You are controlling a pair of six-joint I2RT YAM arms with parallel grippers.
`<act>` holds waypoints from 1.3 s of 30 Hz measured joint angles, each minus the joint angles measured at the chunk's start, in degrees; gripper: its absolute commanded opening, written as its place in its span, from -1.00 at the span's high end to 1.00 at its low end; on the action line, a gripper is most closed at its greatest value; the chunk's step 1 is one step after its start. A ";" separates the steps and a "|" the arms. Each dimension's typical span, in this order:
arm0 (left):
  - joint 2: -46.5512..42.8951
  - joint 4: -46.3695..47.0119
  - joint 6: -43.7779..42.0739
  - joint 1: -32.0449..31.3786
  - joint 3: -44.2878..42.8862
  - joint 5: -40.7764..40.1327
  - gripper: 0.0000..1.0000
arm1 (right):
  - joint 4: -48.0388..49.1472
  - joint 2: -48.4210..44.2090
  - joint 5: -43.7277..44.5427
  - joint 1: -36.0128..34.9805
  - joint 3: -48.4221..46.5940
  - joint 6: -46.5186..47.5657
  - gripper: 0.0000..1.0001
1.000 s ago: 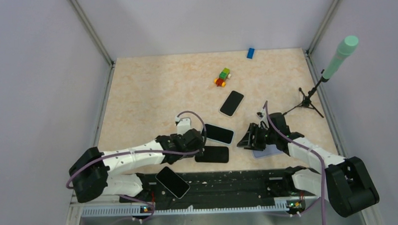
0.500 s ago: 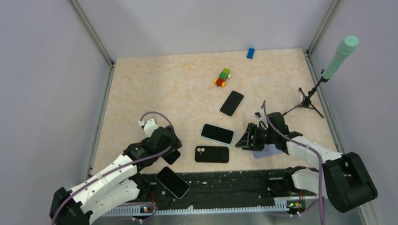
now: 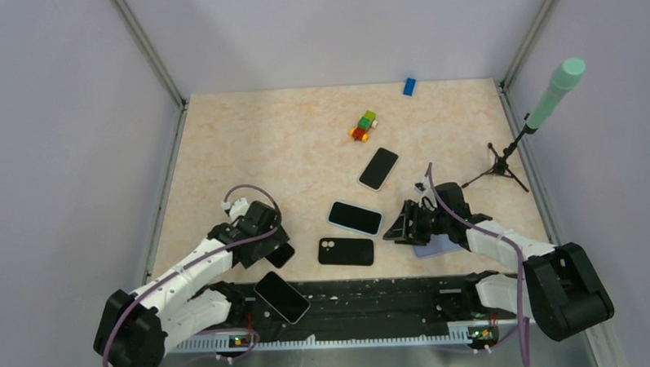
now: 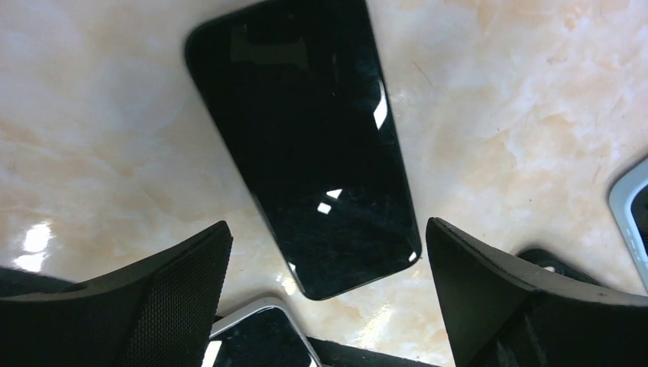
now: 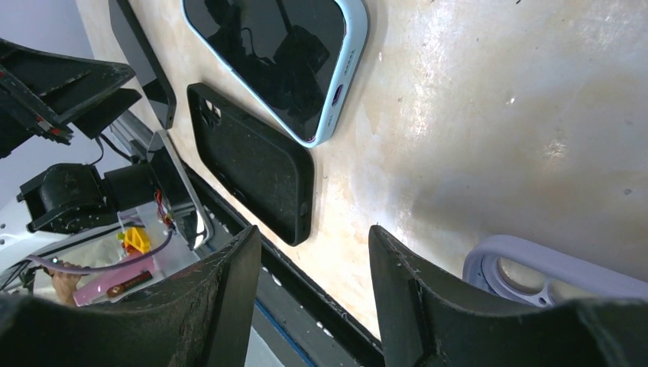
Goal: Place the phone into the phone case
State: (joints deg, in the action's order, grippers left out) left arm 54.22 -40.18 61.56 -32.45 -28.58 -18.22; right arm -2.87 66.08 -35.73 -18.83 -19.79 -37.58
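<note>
A bare black phone point(image 4: 306, 145) lies screen up on the table, and my left gripper point(image 4: 327, 229) hangs open above its near end with a finger on each side. From above, that phone point(image 3: 283, 255) peeks out beside the left gripper point(image 3: 268, 241). An empty black phone case point(image 3: 346, 251) lies flat to its right, also visible in the right wrist view as the black case point(image 5: 252, 160). My right gripper point(image 5: 313, 237) is open and holds nothing. It sits low over the table just right of the black case, shown from above as the right gripper point(image 3: 405, 227).
A phone in a light blue case point(image 3: 355, 217) lies behind the black case. Another black phone point(image 3: 378, 168) lies farther back. A lilac case point(image 3: 435, 246) sits under the right arm. A silver-edged phone point(image 3: 282, 297) rests on the front rail. Toy blocks point(image 3: 363, 126) and a tripod point(image 3: 501, 167) stand at the back.
My left arm has swung left, away from the black case, to a place over the bare black phone, and its jaws have opened wider. The right arm has barely moved.
</note>
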 measured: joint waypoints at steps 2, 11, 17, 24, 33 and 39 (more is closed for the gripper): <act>1.73 2.47 -0.57 0.35 0.39 2.93 -0.95 | 0.00 0.00 0.02 0.00 -0.02 0.00 -0.07; 9.18 15.89 -2.12 0.59 -0.35 14.03 -0.95 | -0.15 0.00 0.02 0.00 -0.02 0.07 -0.07; 18.18 26.01 -2.12 0.59 -3.65 22.03 -0.94 | -1.25 0.04 0.02 0.00 -0.13 0.57 -0.07; 20.63 30.25 -4.66 0.59 -4.44 27.43 -0.94 | -4.68 0.02 0.13 -0.17 -2.10 1.79 -0.07; 9.44 32.89 -12.61 4.55 -3.37 32.46 -0.96 | -6.21 2.19 1.95 -5.92 -9.77 1.36 -0.07; 5.81 28.26 -18.01 12.33 -3.56 31.58 -0.96 | -4.39 9.79 3.26 -12.48 -17.55 0.11 -0.07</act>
State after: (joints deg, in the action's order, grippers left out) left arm 60.03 -11.92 43.55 -20.12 -32.14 13.37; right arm -7.27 75.88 -32.47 -31.31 -37.34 -37.47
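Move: The loose black phone lies flat and slantwise almost straight under the open left hand, some 3 cm below it. Seen from that phone, the silver-edged phone is about 15 cm nearer the base and 3 cm right, the black case about 21 cm right and 3 cm nearer, the blue-cased phone 24 cm right and 6 cm farther out. From the right hand, the blue-cased phone lies about 12 cm left, 3 cm ahead and 4 cm lower; the black case is 14 cm left and 6 cm back. The black phone is pushed along the table by the left hand, whose fingers stay wide open as it sweeps low about 13 cm right and 5 cm forward, rolling its left side down some 25 degrees and swinging clockwise. The left hand then rises about 6 cm off the phone, drifting back left. Late on, the right hand lifts some 5 cm and goes about 7 cm left towards the blue-cased phone. ##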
